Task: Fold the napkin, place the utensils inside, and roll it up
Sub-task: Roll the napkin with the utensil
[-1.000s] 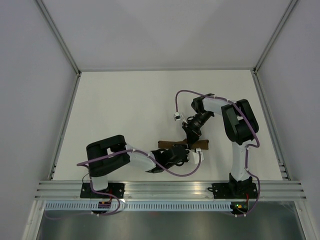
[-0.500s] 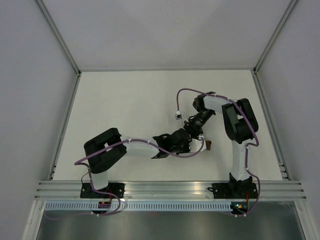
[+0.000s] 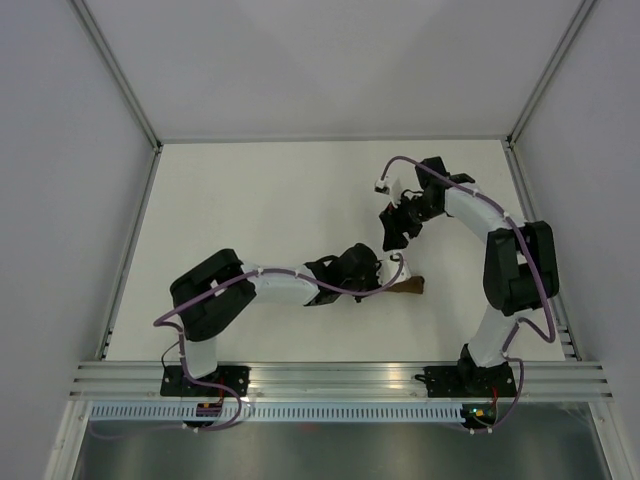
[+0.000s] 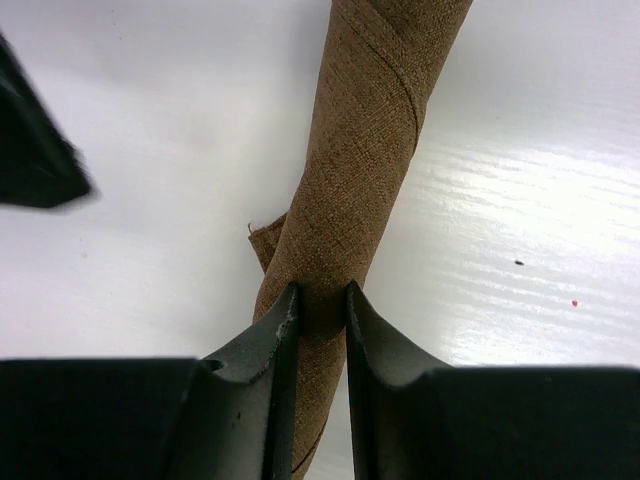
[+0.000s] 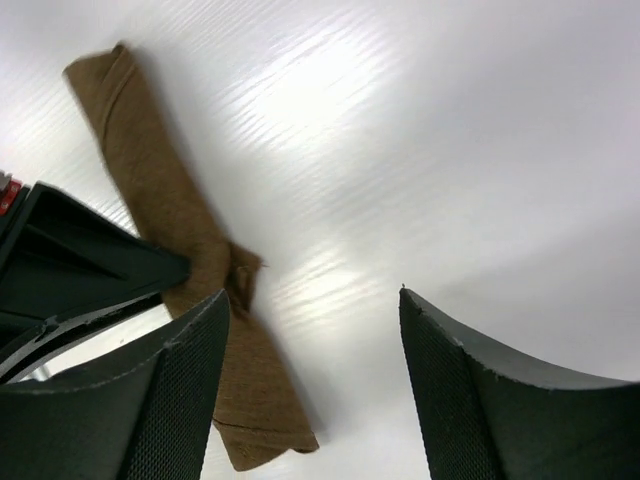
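The napkin (image 4: 370, 150) is a brown cloth rolled into a slim tube, lying on the white table right of centre (image 3: 408, 286). My left gripper (image 4: 320, 300) is shut on the roll near the middle, its fingers (image 4: 275, 340) pinching the cloth from both sides. A small cloth corner sticks out beside the grip. My right gripper (image 5: 315, 310) hangs open above the table, apart from the roll, with nothing between its fingers (image 5: 180, 380); from above it sits farther back (image 3: 392, 232). The utensils are hidden from view.
The white table (image 3: 250, 200) is bounded by grey walls and a metal rail (image 3: 340, 378) at the near edge. The left arm's black wrist (image 5: 70, 270) shows in the right wrist view, next to the roll.
My right gripper has opened and pulled back away from the roll. My left gripper has closed on the rolled napkin and shifted with it slightly away from the near edge.
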Controlling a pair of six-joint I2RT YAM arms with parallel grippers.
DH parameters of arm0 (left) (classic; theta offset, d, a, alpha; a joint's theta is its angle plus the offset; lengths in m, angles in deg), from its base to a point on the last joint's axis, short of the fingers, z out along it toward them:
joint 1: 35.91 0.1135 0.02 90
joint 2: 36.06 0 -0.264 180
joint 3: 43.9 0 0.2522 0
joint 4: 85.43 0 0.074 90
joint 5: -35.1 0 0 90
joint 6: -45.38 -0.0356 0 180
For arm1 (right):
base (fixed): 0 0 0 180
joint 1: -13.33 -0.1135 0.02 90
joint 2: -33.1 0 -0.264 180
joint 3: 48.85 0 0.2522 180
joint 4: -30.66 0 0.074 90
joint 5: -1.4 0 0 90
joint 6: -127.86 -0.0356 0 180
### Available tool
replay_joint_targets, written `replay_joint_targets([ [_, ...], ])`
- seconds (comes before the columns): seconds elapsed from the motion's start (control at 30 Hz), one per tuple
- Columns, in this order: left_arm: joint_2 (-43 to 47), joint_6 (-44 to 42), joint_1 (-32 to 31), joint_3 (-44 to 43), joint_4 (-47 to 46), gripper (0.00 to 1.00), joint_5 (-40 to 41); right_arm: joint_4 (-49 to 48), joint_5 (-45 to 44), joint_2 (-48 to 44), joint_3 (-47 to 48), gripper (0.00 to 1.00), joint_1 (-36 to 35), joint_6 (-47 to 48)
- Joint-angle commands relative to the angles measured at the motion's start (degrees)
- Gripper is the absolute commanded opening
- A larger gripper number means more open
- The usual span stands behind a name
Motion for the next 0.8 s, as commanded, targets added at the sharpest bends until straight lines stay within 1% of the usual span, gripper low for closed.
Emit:
replay_joint_targets([
  [0.0,-5.23,7.3,0.81,1.18,8.32,0.08,-1.66,-7.57,-4.65,-7.05,-1.71,0.73,1.96,-8.35],
  [0.1,-6.11,9.41,1.34,0.82,8.31,0.08,-0.96,-6.95,-4.93,-11.18,-4.08,0.7,3.89,-9.41],
  [0.17,-6.55,10.99,1.69,0.39,8.31,0.08,-0.43,-4.95,-4.75,-12.95,-6.01,0.64,5.55,-7.93],
  [0.2,-7.07,11.61,1.78,0.3,8.31,0.09,-0.25,-3.89,-4.75,-14.7,-6.81,0.55,6.09,-6.79],
  [0.27,-7.69,13.53,2.12,-0.58,8.31,0.09,0.45,-0.99,-5.8,-16.12,-9.61,0.49,7.32,-3.37],
  [0.33,-8.83,14.77,2.3,-1.11,10.25,0.1,0.54,0.43,-7.29,-18.4,-11.99,0.41,8.2,-1.34],
  [0.47,-10.59,18.72,2.57,-3.47,12.17,0.1,1.86,3.94,-9.84,-21.66,-18.22,0.39,9.96,2.97],
  [0.53,-11.64,19.61,2.66,-4.62,13.32,0.11,2.47,4.47,-10.55,-23.07,-19.73,0.39,9.96,4.29],
  [0.57,-12.0,22.05,2.66,-5.76,13.76,0.11,2.91,5.0,-10.55,-23.24,-20.6,0.39,10.05,4.56],
  [0.63,-12.35,23.74,2.66,-7.08,15.43,0.11,2.92,5.18,-10.47,-22.81,-20.79,0.39,10.05,4.04],
  [0.67,-12.88,25.31,2.66,-8.48,15.96,0.11,4.48,5.26,-10.47,-22.37,-20.61,0.39,9.96,3.86],
  [0.77,-13.49,28.04,2.66,-10.25,17.1,0.11,4.85,5.35,-9.85,-18.51,-19.91,0.38,9.96,2.89],
])
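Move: The left gripper still pinches the rolled napkin near its middle; the roll's free right end lies about 10 cm to its right, level forward and back and about 1 cm lower. From the open right gripper, that end is about 10 cm back, 5 cm right and 5 cm below. The pinched section is roughly 11 cm back and 5 cm left of the right gripper, and a small loose flap 9 cm back and 3 cm left, both about 4 cm below. Keep the left fingers pinched on the roll and carry it some 4.5 cm diagonally forward and right, level, turning it about 20 degrees, mostly counter-clockwise. Meanwhile arc the empty right gripper up about 4 cm and rightward, then back and down towards the roll's right end, finishing roughly 9 cm right and 8 cm back of its start, fingers about half closed, without touching the napkin. ##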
